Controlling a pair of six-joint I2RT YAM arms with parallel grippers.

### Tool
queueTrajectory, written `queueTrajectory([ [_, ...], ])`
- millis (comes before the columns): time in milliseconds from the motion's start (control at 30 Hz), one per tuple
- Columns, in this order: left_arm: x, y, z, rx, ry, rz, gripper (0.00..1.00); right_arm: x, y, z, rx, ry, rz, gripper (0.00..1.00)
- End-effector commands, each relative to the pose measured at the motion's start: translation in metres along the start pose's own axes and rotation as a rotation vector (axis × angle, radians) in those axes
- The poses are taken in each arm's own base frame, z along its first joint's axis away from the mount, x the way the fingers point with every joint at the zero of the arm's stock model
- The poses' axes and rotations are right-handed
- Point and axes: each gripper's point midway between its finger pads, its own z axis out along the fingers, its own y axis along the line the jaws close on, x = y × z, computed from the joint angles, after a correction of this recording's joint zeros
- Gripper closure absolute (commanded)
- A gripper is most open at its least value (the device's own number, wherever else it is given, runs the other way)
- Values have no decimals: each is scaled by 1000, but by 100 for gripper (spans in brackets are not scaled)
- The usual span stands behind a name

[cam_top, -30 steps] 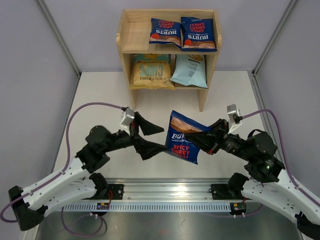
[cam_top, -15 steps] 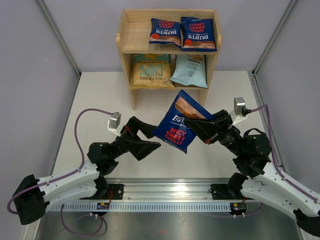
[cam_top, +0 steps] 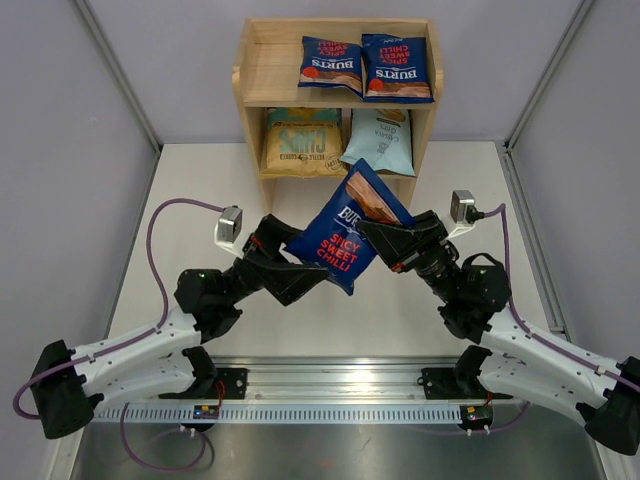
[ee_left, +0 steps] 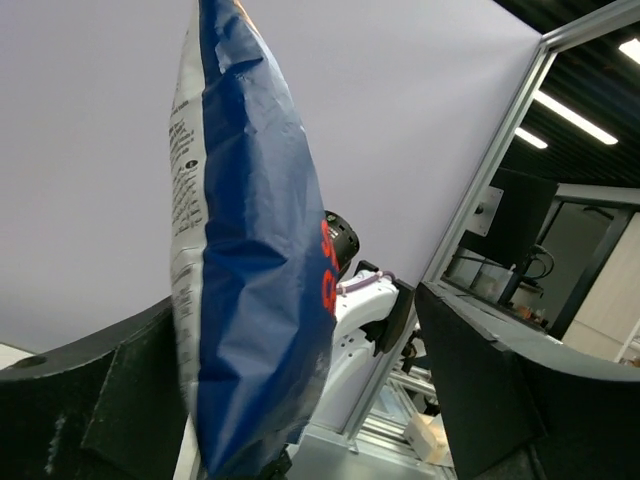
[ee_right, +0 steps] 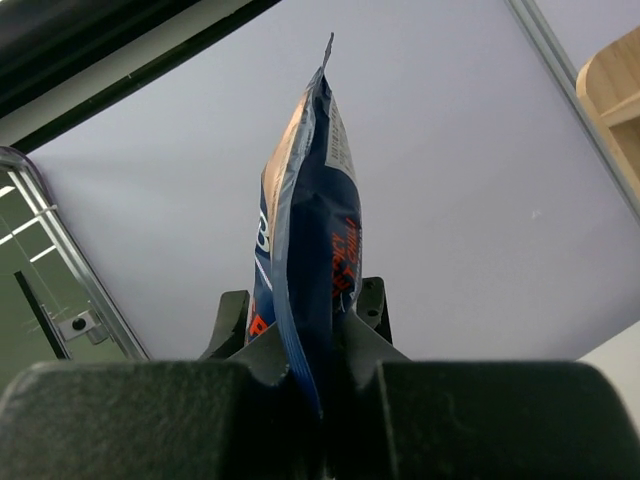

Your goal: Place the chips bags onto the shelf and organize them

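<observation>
A dark blue Burts chips bag (cam_top: pixel 345 228) hangs in the air in front of the shelf (cam_top: pixel 240 82), its right edge pinched in my shut right gripper (cam_top: pixel 386 241). In the right wrist view the bag (ee_right: pixel 310 220) rises edge-on from between the gripper's (ee_right: pixel 318 365) jaws. My left gripper (cam_top: pixel 296 268) is open, its jaws straddling the bag's lower left corner. In the left wrist view the bag (ee_left: pixel 250 260) hangs near the left finger, far from the right finger (ee_left: pixel 480 380). Two Burts bags (cam_top: pixel 332 66) (cam_top: pixel 398 68) lie on the top tier. A tan bag (cam_top: pixel 303 143) and a pale blue bag (cam_top: pixel 380 140) stand on the lower tier.
The left part of the shelf's top tier (cam_top: pixel 270 60) is bare wood. Grey walls with metal posts (cam_top: pixel 120 80) close in the table (cam_top: pixel 200 180) on both sides. The shelf's corner (ee_right: pixel 615 100) shows at the right edge of the right wrist view.
The right gripper has carried the bag up and leftward toward the shelf, tilting it. The left arm followed, and its jaws now straddle the bag's lower corner, slightly narrower than before.
</observation>
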Motion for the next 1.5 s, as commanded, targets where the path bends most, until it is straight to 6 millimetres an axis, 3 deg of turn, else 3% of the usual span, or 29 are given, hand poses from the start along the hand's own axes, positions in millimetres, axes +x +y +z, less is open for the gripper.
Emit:
queueTrajectory([
  [0,-10,-14,10,33,19,67,22,-28,20,7,-72,-118,-19,87],
  [300,-16,-2,7,-65,3,56,68,-25,19,1,-112,-147,-20,85],
  [400,-15,6,7,-106,13,46,80,-21,16,1,-93,-123,-31,80],
  [467,-17,12,5,-140,22,39,84,-27,19,0,-77,-125,-55,65],
  [500,-17,14,4,-151,27,35,86,-22,9,-1,-26,-99,-66,57],
  [533,-24,15,0,-158,18,32,89,-26,8,-4,-3,-103,-84,36],
  [567,-28,18,-2,-171,9,30,89,-42,10,-9,28,-150,-114,23],
  [600,-32,20,-6,-190,8,23,90,-37,-2,-13,97,-118,-130,16],
  [667,-49,23,-12,-213,-23,38,91,-56,0,-23,152,-151,-186,8],
  [700,-59,27,-14,-248,-33,49,91,-51,-10,-29,207,-114,-204,8],
  [867,-102,32,-11,-364,-91,99,91,-66,-15,-56,315,-125,-254,6],
  [900,-110,46,-16,-444,-97,97,91,-62,-21,-61,347,-98,-256,6],
  [967,-140,42,-10,-484,-159,112,92,-64,-23,-70,379,-92,-260,6],
  [1000,-150,61,-14,-551,-178,97,92,-65,-24,-72,388,-91,-257,4],
  [1033,-169,54,-8,-548,-210,104,92,-69,-23,-76,399,-105,-252,4],
  [1067,-178,62,-7,-571,-223,92,93,-67,-26,-79,416,-90,-252,4],
  [1100,-194,82,-11,-619,-259,58,93,-67,-27,-82,428,-90,-250,3],
  [1167,-216,89,-4,-606,-275,23,94,-68,-28,-87,452,-85,-241,3],
  [1200,-229,108,-4,-601,-292,-15,97,-68,-29,-89,459,-83,-237,3],
  [1233,-237,114,-2,-599,-303,-21,97,-70,-28,-91,466,-88,-233,3],
  [1267,-254,105,10,-568,-316,3,98,-68,-30,-93,477,-78,-233,3],
  [1333,-267,137,13,-624,-320,-6,98,-69,-32,-97,493,-81,-229,2],
  [1400,-289,140,23,-633,-356,30,98,-67,-36,-101,515,-71,-236,2],
  [1433,-293,158,21,-664,-366,20,98,-69,-37,-103,525,-77,-241,2],
  [1467,-298,164,22,-675,-377,24,98,-68,-39,-105,537,-73,-243,2],
])
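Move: The left hand's nearly open fingers straddle a corner of the blue bag, whose middle is about 8 cm to the right, 2 cm ahead and 6 cm above. The empty left part of the top shelf is roughly 31 cm ahead, 7 cm left and 10 cm up; the shelved blue bag beside it is 32 cm ahead, 4 cm right and 11 cm up. From the right hand, still pinching the blue bag, its middle is some 5 cm left, 2 cm ahead and 4 cm up. The left hand stays nearly in place while its fingers close and pinch the blue bag's left corner, then the right fingers open and let go, and that hand backs off about 11 cm to the right, sinking some 6 cm. The left hand carries the blue bag roughly 28 cm forward, also left and up, towards the top shelf's empty left part, turning about 35 degrees counter-clockwise as its fingers tip forward. ##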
